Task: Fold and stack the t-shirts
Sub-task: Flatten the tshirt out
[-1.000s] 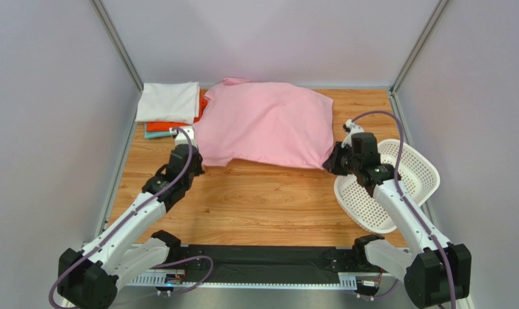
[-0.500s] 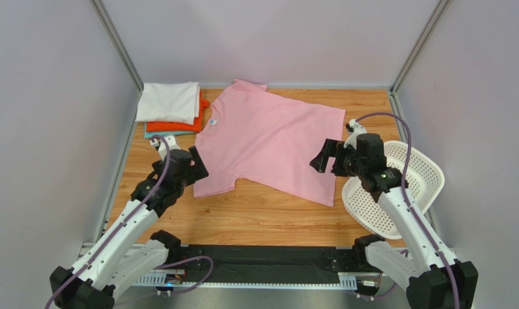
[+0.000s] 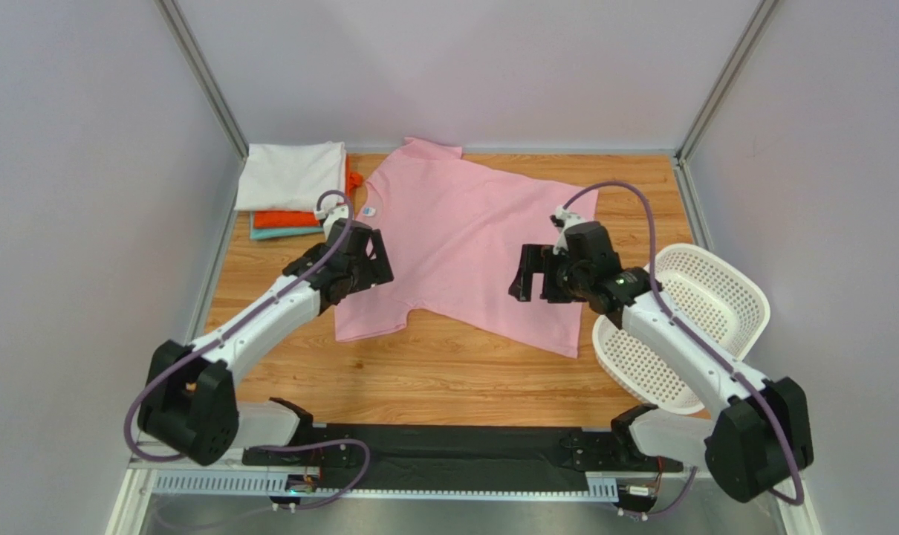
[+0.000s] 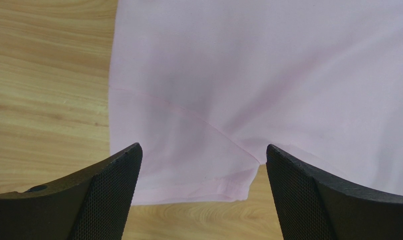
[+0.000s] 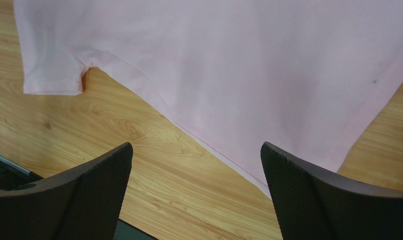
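Note:
A light pink t-shirt (image 3: 465,240) lies spread flat on the wooden table, neck label toward the left. At the back left is a stack of folded shirts: white (image 3: 292,176) on top, orange-red (image 3: 290,219) under it, teal (image 3: 287,233) at the bottom. My left gripper (image 3: 367,259) is open and empty above the pink shirt's near sleeve (image 4: 188,155). My right gripper (image 3: 529,275) is open and empty above the shirt's near side edge (image 5: 223,150).
A white perforated plastic basket (image 3: 688,323) rests tilted at the right edge of the table, beside my right arm. Grey walls close the table on three sides. Bare wood (image 3: 421,368) lies between the shirt and the arm bases.
The pink shirt was held up bunched between both grippers, then released and now lies flat. Both grippers opened and have moved inward over the shirt.

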Available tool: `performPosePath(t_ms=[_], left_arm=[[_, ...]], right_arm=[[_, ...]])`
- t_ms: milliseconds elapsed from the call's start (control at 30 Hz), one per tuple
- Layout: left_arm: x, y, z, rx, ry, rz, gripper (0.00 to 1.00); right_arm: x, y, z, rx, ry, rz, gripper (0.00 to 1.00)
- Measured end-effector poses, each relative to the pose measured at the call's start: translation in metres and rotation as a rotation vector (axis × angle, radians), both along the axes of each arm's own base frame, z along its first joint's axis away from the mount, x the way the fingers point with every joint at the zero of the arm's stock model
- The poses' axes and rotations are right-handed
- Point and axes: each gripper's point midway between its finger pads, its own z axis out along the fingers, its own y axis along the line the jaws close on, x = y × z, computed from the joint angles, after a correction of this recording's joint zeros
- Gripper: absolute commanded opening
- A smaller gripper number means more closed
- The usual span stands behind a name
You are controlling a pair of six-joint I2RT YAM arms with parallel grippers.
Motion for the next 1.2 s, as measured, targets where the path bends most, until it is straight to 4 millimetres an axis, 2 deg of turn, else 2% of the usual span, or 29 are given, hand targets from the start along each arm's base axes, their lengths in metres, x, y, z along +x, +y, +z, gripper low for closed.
performPosePath(t_ms=[100, 233, 400, 467, 533, 767, 967, 1200], left_arm=[[0.012, -0.007, -0.031, -0.01, 0.082, -0.005, 1.0], [0.012, -0.011, -0.068, -0.007, 0.194, -0.004, 1.0], [0.001, -0.014, -0.087, -0.033, 0.264, 0.01, 1.0], [-0.012, -0.013, -0.097, -0.046, 0.3, 0.02, 1.0], [-0.018, -0.013, -0.096, -0.069, 0.291, 0.028, 1.0], [-0.069, -0.001, -0.095, -0.138, 0.306, 0.084, 1.0], [-0.1, 0.0, -0.092, -0.153, 0.323, 0.08, 1.0], [-0.112, 0.017, -0.062, -0.132, 0.268, 0.157, 1.0]], right_arm=[[0.0, 0.017, -0.025, -0.051, 0.065, 0.025, 1.0], [0.005, 0.029, -0.057, -0.119, 0.138, 0.019, 1.0], [0.013, 0.033, -0.089, -0.189, 0.192, 0.002, 1.0], [0.012, 0.031, -0.098, -0.208, 0.213, -0.004, 1.0], [0.012, 0.03, -0.101, -0.215, 0.218, -0.008, 1.0], [0.006, 0.027, -0.105, -0.215, 0.216, -0.012, 1.0], [0.0, 0.022, -0.104, -0.214, 0.213, -0.016, 1.0], [0.003, 0.024, -0.085, -0.183, 0.161, -0.02, 1.0]])
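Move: The t-shirt's near sleeve lies under the left hand, about 6 cm back, 2 cm left and 11 cm below; the folded stack stands some 23 cm ahead and 17 cm left of that hand. For the right hand, the t-shirt's bottom hem is about 7 cm back, in line sideways and 11 cm below, with the hem's near corner 10 cm back and 11 cm right. The basket's middle stands about 34 cm right of that hand and 2 cm back. The t-shirt is taken at its sleeve side from above: the left hand, fingers wide open, sinks nearly 10 cm onto the cloth just ahead of the near sleeve, drags it about 9 cm back towards the bases, then lifts a few centimetres, still easing back. The right hand, also open, goes down about 10 cm and slightly left onto the cloth above the hem, presses there almost in place, and starts to rise. ##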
